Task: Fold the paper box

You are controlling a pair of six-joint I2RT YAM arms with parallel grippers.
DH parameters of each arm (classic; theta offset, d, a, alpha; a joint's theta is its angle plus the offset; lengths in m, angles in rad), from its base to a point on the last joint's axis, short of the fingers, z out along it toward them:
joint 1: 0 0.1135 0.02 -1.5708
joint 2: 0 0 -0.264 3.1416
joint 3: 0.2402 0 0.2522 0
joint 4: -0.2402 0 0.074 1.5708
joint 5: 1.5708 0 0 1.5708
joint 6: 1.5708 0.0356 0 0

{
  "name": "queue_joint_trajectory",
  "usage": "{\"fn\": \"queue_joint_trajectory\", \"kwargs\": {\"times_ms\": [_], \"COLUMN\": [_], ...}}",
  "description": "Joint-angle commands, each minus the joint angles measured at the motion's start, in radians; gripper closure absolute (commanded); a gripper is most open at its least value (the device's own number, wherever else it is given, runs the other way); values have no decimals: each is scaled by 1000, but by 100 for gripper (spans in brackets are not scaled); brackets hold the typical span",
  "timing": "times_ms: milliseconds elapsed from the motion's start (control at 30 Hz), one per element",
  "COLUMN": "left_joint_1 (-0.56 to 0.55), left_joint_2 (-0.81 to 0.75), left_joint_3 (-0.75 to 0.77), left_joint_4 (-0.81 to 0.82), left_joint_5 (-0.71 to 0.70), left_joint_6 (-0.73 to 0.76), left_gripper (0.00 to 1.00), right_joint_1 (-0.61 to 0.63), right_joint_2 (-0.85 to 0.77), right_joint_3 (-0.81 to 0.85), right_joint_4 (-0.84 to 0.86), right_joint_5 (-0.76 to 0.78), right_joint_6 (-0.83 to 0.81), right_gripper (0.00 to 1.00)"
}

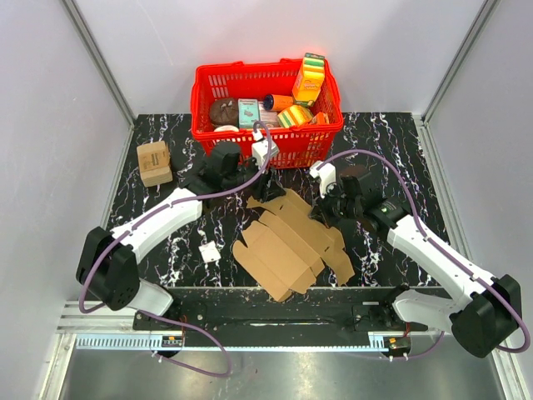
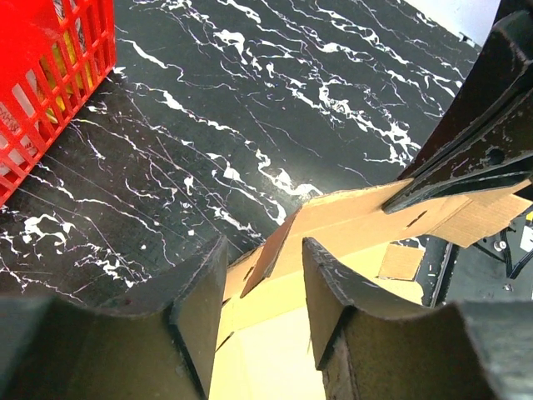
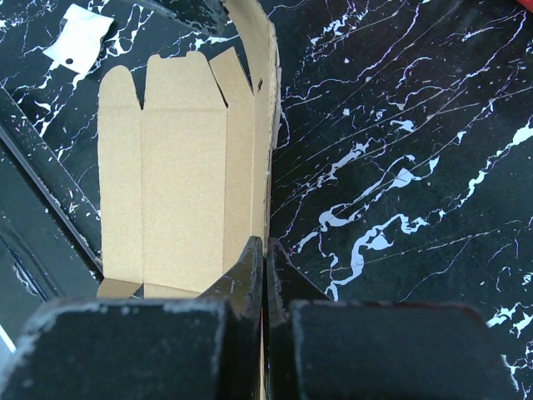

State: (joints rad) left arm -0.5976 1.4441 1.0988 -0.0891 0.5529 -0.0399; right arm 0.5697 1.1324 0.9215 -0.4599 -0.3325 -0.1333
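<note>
The paper box [image 1: 291, 242] lies as a mostly flat brown cardboard sheet with creases and notched flaps in the middle of the table. My right gripper [image 1: 325, 212] is shut on its right edge and holds that panel upright, seen edge-on in the right wrist view [image 3: 265, 243] next to the flat part of the box [image 3: 179, 167]. My left gripper [image 1: 268, 190] hovers over the sheet's far corner. It is open [image 2: 265, 243], with a raised fold of the paper box [image 2: 358, 221] standing between its fingers without touching them.
A red basket [image 1: 208, 125] full of colourful packages stands at the back, just behind both grippers. A small tan printed box [image 1: 154, 162] sits at the far left. A white paper scrap [image 1: 210, 252] lies left of the cardboard. The right arm's fingers [image 2: 475, 142] cross the left wrist view.
</note>
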Motion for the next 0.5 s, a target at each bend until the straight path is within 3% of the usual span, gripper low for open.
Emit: {"fn": "queue_joint_trajectory", "kwargs": {"times_ms": [0, 467], "left_joint_1": [-4, -22], "left_joint_2": [9, 29], "left_joint_3": [24, 4], "left_joint_4": [14, 77], "left_joint_5": [19, 32], "left_joint_6": [34, -67], "left_gripper": [56, 80], "right_joint_1": [9, 9], "right_joint_2": [-25, -13], "right_joint_3": [4, 26], "right_joint_4": [30, 26], "right_joint_5": [-19, -4], "right_joint_6": [6, 44], "right_gripper": [100, 100]}}
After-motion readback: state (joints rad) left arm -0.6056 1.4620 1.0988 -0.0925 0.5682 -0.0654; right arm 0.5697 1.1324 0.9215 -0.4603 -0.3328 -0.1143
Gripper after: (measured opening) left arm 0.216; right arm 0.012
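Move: The raised end flap of the paper box stands just off the left fingertips, about 2 cm to the hand's right, 1 cm ahead and 1 cm lower. The flat box panels lie some 15 cm back, 3 cm right and 10 cm below this hand; the red basket's middle is roughly 21 cm ahead, 1 cm left. From the right hand the flap is about 6 cm ahead and 12 cm left, a little higher. The left fingers close in on both sides of the upright end flap, from nearly half open to about a fifth, with no firm pinch to be seen yet. Meanwhile the hand sinks a bit under 1 cm, then eases slightly right and back. The right hand stays put, shut, keeping its pinch on the raised strip's edge. ##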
